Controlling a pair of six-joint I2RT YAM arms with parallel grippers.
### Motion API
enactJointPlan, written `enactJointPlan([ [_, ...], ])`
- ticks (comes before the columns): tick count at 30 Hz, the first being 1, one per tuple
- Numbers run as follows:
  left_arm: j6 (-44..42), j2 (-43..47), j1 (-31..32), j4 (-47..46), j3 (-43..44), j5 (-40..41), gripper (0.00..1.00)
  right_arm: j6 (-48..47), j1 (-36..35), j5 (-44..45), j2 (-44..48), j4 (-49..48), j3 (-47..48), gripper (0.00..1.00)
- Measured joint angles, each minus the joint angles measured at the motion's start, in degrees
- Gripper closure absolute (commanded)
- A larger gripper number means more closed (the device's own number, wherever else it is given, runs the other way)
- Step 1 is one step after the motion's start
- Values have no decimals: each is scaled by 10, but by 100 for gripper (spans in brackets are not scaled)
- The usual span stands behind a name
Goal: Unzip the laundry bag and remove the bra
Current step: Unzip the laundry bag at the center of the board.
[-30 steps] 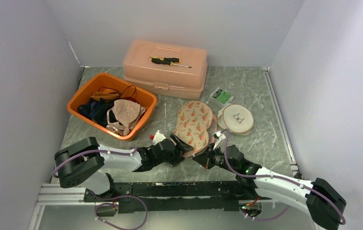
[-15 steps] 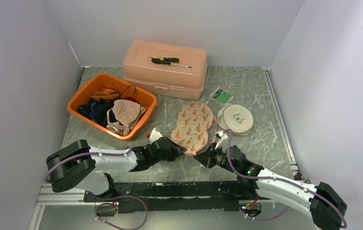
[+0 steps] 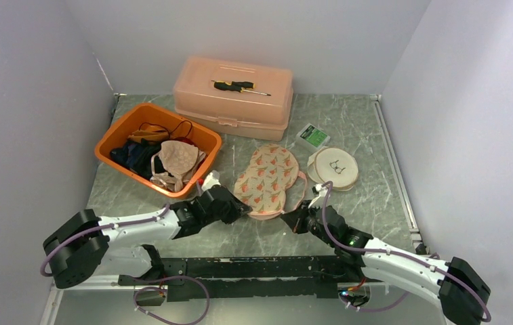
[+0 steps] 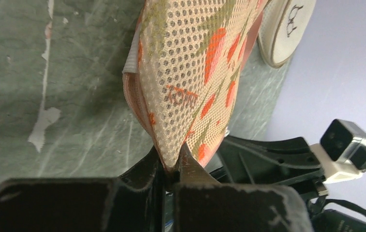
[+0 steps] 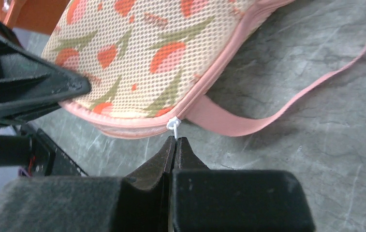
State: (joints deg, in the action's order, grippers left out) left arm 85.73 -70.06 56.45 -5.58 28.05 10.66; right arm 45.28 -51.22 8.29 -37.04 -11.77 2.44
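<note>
The laundry bag (image 3: 267,177) is a flat mesh pouch with orange flowers and pink trim, lying mid-table. My left gripper (image 3: 238,207) is at its left edge, shut on a pinch of the mesh (image 4: 171,162), which rises from the jaws as a stretched fold (image 4: 195,63). My right gripper (image 3: 297,220) sits at the bag's near right edge, shut (image 5: 176,141) on the small white zipper pull (image 5: 173,124). A pink strap (image 5: 287,104) trails from the bag across the table. The bra is hidden.
An orange basket (image 3: 114,132) of clothes stands at the left. A peach plastic box (image 3: 233,101) with a screwdriver (image 3: 240,86) on its lid is at the back. A round white mesh pouch (image 3: 335,169) and a green packet (image 3: 314,135) lie right of the bag.
My left gripper has shut on the bag's left edge and moved slightly to the left, shifting the bag only a little. My right gripper stays shut on the zipper pull.
</note>
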Motion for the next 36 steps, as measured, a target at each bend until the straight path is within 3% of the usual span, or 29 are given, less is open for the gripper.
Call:
enactJointPlan([
  [6,-80,5,-49,63,33,-65,97,9,0,38,-12,2,15,100],
  [14,-193,-4,-147,93,77,-176,97,-16,-4,21,27,6,28,100],
  [20,-267,-127,-184,97,160,-247,94,-18,-27,21,16,9,24,100],
  [21,-277,-153,-187,97,172,-257,90,-18,-33,23,6,8,24,100],
  [24,-289,-202,-191,98,185,-264,50,-18,-54,23,-40,-8,23,100],
  [27,-291,-199,-193,99,180,-251,25,-18,-62,21,-76,-31,23,100],
  [29,-286,-177,-197,100,171,-240,21,-18,-64,20,-92,-43,23,100],
  [31,-272,-135,-199,105,153,-230,10,-18,-64,20,-107,-56,23,100],
  [36,-189,-4,-155,124,83,-195,8,-19,-64,19,-141,-86,24,100],
])
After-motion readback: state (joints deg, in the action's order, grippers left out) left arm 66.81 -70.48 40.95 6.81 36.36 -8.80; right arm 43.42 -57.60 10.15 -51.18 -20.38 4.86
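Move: Both hands already hold the laundry bag. The left pinches its near edge, with the bag's middle about 10 cm ahead, 5 cm right and some 4 cm lower; the right grips the zip pull at its fingertips, with the bag's middle 10 cm ahead, 5 cm left and slightly below. The white round bag lies about 14 cm ahead and 14 cm right of the right hand, and the green-labelled box 23 cm ahead, 9 cm right. The left hand, fingers still shut on the near edge, first lifts slightly left, then carries the edge forward about 6 cm while turning some 20 degrees clockwise, dips nearly 5 cm, opens wide to let go, and backs off some 4 cm, rising and easing left. The right hand keeps its pinch on the zip pull throughout, going a little forward and up about 3 cm, then back, left and down to finish slightly nearer the base and lower than it began. ##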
